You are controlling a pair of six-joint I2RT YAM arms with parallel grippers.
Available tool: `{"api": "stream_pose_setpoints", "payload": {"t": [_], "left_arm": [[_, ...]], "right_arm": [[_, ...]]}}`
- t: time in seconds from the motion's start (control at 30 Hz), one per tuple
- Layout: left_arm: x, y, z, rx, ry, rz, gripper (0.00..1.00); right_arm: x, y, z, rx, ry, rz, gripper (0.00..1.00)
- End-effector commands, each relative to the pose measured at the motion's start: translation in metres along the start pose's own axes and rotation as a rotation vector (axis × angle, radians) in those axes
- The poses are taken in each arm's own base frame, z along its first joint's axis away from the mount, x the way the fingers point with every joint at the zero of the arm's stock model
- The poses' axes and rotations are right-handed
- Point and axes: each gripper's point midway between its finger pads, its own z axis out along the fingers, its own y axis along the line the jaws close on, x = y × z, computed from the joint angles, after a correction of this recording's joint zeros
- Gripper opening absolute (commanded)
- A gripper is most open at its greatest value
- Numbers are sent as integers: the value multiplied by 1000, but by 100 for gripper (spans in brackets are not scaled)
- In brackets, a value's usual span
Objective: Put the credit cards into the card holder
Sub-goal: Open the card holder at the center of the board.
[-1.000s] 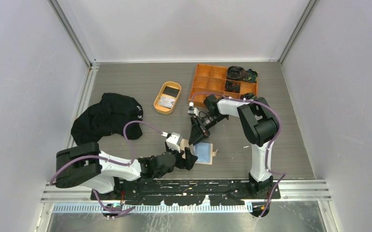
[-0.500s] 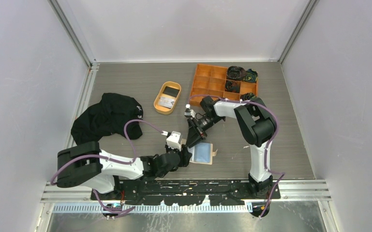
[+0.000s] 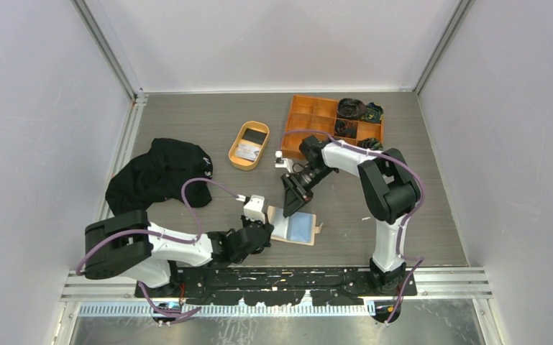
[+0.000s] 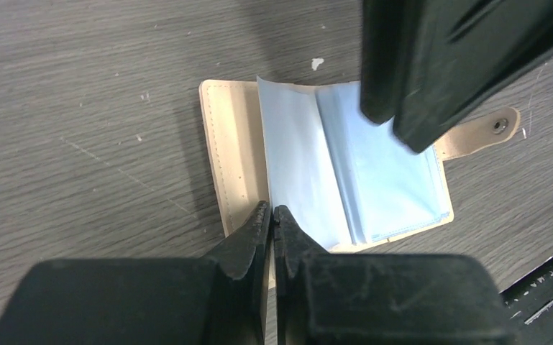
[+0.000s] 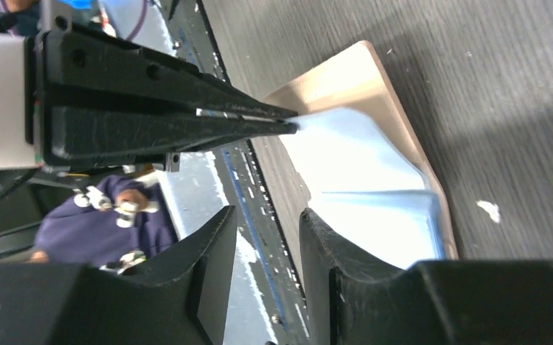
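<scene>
The card holder (image 3: pixel 295 227) lies open on the table, beige with pale blue clear sleeves (image 4: pixel 374 180). My left gripper (image 3: pixel 267 228) sits at its near-left edge, its jaws shut (image 4: pixel 272 210) on the edge of one sleeve. In the right wrist view that sleeve (image 5: pixel 345 147) is lifted where it is pinched. My right gripper (image 3: pixel 293 205) hangs just above the holder, open (image 5: pixel 267 215) with nothing between its fingers (image 4: pixel 431 72). Two credit cards, one light (image 3: pixel 246 152) and one dark (image 3: pixel 255 135), lie in the oval tray (image 3: pixel 234 143).
An orange compartment box (image 3: pixel 315 118) with dark items (image 3: pixel 352 109) stands at the back right. A black cloth (image 3: pixel 160 175) lies at the left. The arms' base rail (image 3: pixel 280 277) runs along the near edge.
My left gripper has closed from wide open onto the sleeve edge. The right gripper has hardly moved over the holder, still open.
</scene>
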Motion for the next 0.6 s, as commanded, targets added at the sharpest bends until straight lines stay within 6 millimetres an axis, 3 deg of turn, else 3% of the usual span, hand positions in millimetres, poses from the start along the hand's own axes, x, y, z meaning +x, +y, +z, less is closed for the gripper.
{"api": "stream_pose_setpoints", "payload": {"t": [0.0,0.2,0.37,0.57], "left_arm": [[-2,5,0,5,-27,-62,5],[0,8,-4,36,-43,-130,5],[4,6,-2,43,-32,-143,11],[-1,-5,-7,137,-65,-195,33]], "right_arm": [[-5,8,-26,164,-27,-255,42],[11,7,-33,352,9,-669,41],[39,17,-33,297,80,-986,42],[40,26,-44,325,73,-1035,43]]}}
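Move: My shut left fingers hold the edge of the card holder's left flap near its near-left corner; the holder's middle is about 7 cm to the right, 2 cm ahead and 3 cm below. From my right fingers, which hang half open over it, the middle is roughly 3 cm back, 2 cm to the right and 6 cm down, with the clasp strap some 9 cm to the right and 4 cm back. The yellow tray stands about 21 cm ahead and 12 cm left of them. With my left hand I keep the flap pinched and draw it about 2 cm down and 2 cm left towards the table, then part the fingers a little and let go of it, easing back up slightly. Meanwhile I lift my right hand clear, some 5 cm to the right and 3 cm back over the blue sleeve, swinging the wrist about 50 degrees so its half-open fingers point more steeply down. ##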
